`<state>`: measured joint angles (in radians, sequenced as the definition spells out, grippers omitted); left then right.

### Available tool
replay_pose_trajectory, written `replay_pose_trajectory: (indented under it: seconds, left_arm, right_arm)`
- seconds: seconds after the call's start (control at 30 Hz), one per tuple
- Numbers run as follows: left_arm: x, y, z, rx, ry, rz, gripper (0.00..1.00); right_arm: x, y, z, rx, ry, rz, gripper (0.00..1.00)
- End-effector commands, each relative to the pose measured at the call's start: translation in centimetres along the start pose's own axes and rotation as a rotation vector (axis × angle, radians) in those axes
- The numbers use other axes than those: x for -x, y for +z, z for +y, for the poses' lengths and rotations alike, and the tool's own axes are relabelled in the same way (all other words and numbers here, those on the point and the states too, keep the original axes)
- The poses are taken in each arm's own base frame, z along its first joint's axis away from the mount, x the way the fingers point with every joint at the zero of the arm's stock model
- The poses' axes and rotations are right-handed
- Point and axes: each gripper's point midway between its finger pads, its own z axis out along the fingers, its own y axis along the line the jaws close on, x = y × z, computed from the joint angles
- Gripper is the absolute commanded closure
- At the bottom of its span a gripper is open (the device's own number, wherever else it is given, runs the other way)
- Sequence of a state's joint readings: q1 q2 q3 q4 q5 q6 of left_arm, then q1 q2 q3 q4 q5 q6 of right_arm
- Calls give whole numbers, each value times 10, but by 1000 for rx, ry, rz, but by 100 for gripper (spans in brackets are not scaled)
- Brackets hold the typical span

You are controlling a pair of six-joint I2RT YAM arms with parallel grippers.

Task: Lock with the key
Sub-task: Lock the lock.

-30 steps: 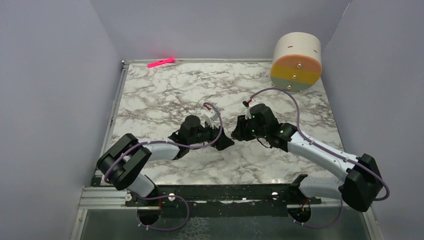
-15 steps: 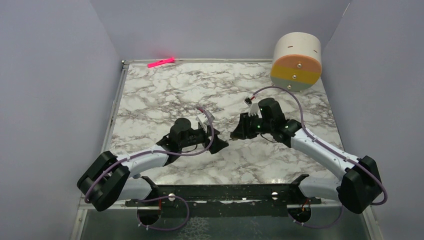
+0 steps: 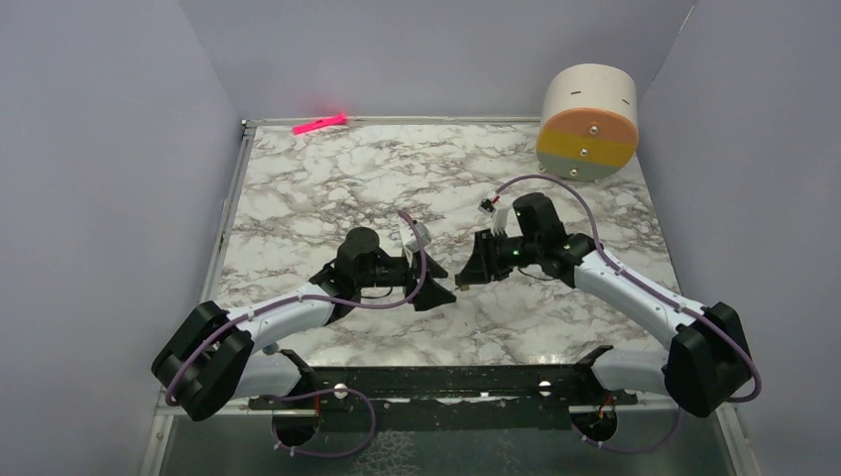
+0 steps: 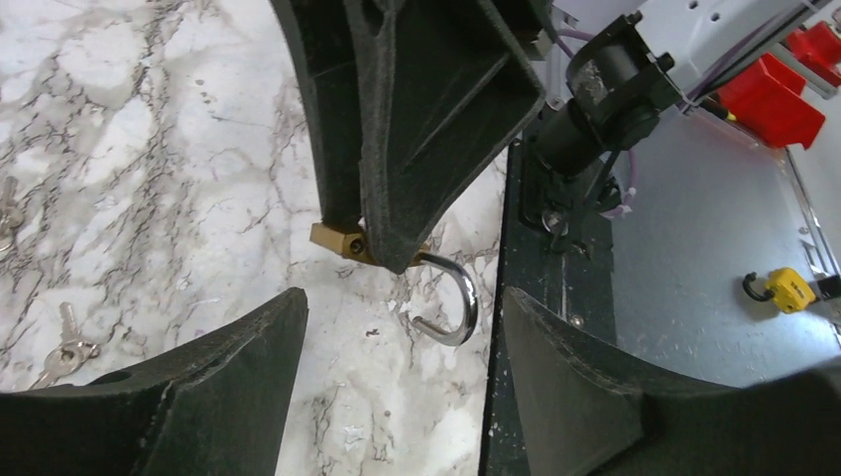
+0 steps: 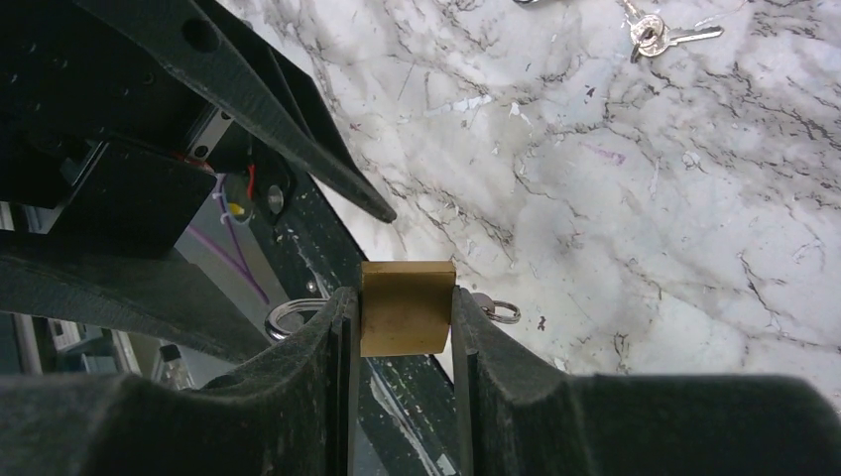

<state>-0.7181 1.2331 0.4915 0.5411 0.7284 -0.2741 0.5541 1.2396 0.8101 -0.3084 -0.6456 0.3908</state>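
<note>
My right gripper (image 3: 464, 274) is shut on a small brass padlock (image 5: 407, 307), held above the table near its front edge. The padlock's silver shackle (image 4: 451, 297) is swung open and hangs free. My left gripper (image 3: 436, 294) is open and empty, its jaws facing the padlock from just left of it; in the left wrist view (image 4: 402, 332) the shackle lies just beyond its tips. A silver key on a ring (image 4: 64, 342) lies on the marble, away from both grippers; it also shows in the right wrist view (image 5: 660, 35). A small ring (image 5: 501, 310) shows beside my right finger.
A round cream, orange, yellow and green block (image 3: 587, 124) stands at the back right. A pink marker (image 3: 319, 124) lies at the back left corner. The black rail (image 3: 446, 382) runs along the table's front edge, well in front of both grippers. Another key (image 4: 5, 203) lies at the frame's left edge.
My left arm has drawn its elbow back to the left and its gripper has shifted slightly down and left. My right gripper has stayed shut on the padlock in nearly the same place.
</note>
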Motion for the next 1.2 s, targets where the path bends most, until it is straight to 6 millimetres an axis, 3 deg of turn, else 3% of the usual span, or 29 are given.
replay_pose_trajectory:
  seconds: [0.0, 0.43, 0.9, 0.97, 1.0, 1.03, 1.17]
  left_arm:
    - [9, 3, -17, -102, 11, 7, 32]
    - [2, 6, -16, -123, -5, 37, 67]
    - [4, 7, -23, -166, 1, 44, 69]
    - [3, 7, -25, -175, 1, 47, 76]
    - [3, 8, -25, -176, -1, 49, 91]
    - [2, 8, -24, -174, -7, 52, 100]
    - [2, 8, -24, -175, -5, 51, 100]
  right_arm:
    - [-6, 2, 4, 48, 10, 29, 99]
    - [-9, 4, 1, 44, 22, 39, 99]
    - [-13, 10, -4, 46, 54, 68, 99]
    - [-14, 11, -5, 46, 57, 71, 99]
    - [-14, 12, -5, 45, 59, 74, 99]
    - [-14, 12, -5, 46, 59, 76, 99]
    - [-14, 13, -6, 46, 61, 79, 99]
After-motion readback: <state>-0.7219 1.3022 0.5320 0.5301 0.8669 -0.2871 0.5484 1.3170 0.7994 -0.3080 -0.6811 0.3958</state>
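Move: The free end of the open lock's shackle hangs between the left hand's spread fingertips, about 1 cm back and 1 cm right of that hand's point and about 2 cm above it. The lock's brass body is some 2 cm ahead, 3 cm right and level. From the right hand, which already pinches the body, the shackle lies roughly 3 cm back, 2 cm left and 1 cm up, and the key ring some 3 cm ahead, straight in line and 1 cm below. The left hand eases back about 2 cm and a little to the right around the open shackle, turning slightly clockwise, and its wide-open fingers close to about a third, pause there, then shut fully at the end to pinch the shackle near its bend. Meanwhile the right hand keeps its grip on the brass body and sinks about 2 cm in two steps, tipping its hand about 5 degrees and bringing the shackle down between the left fingertips. ##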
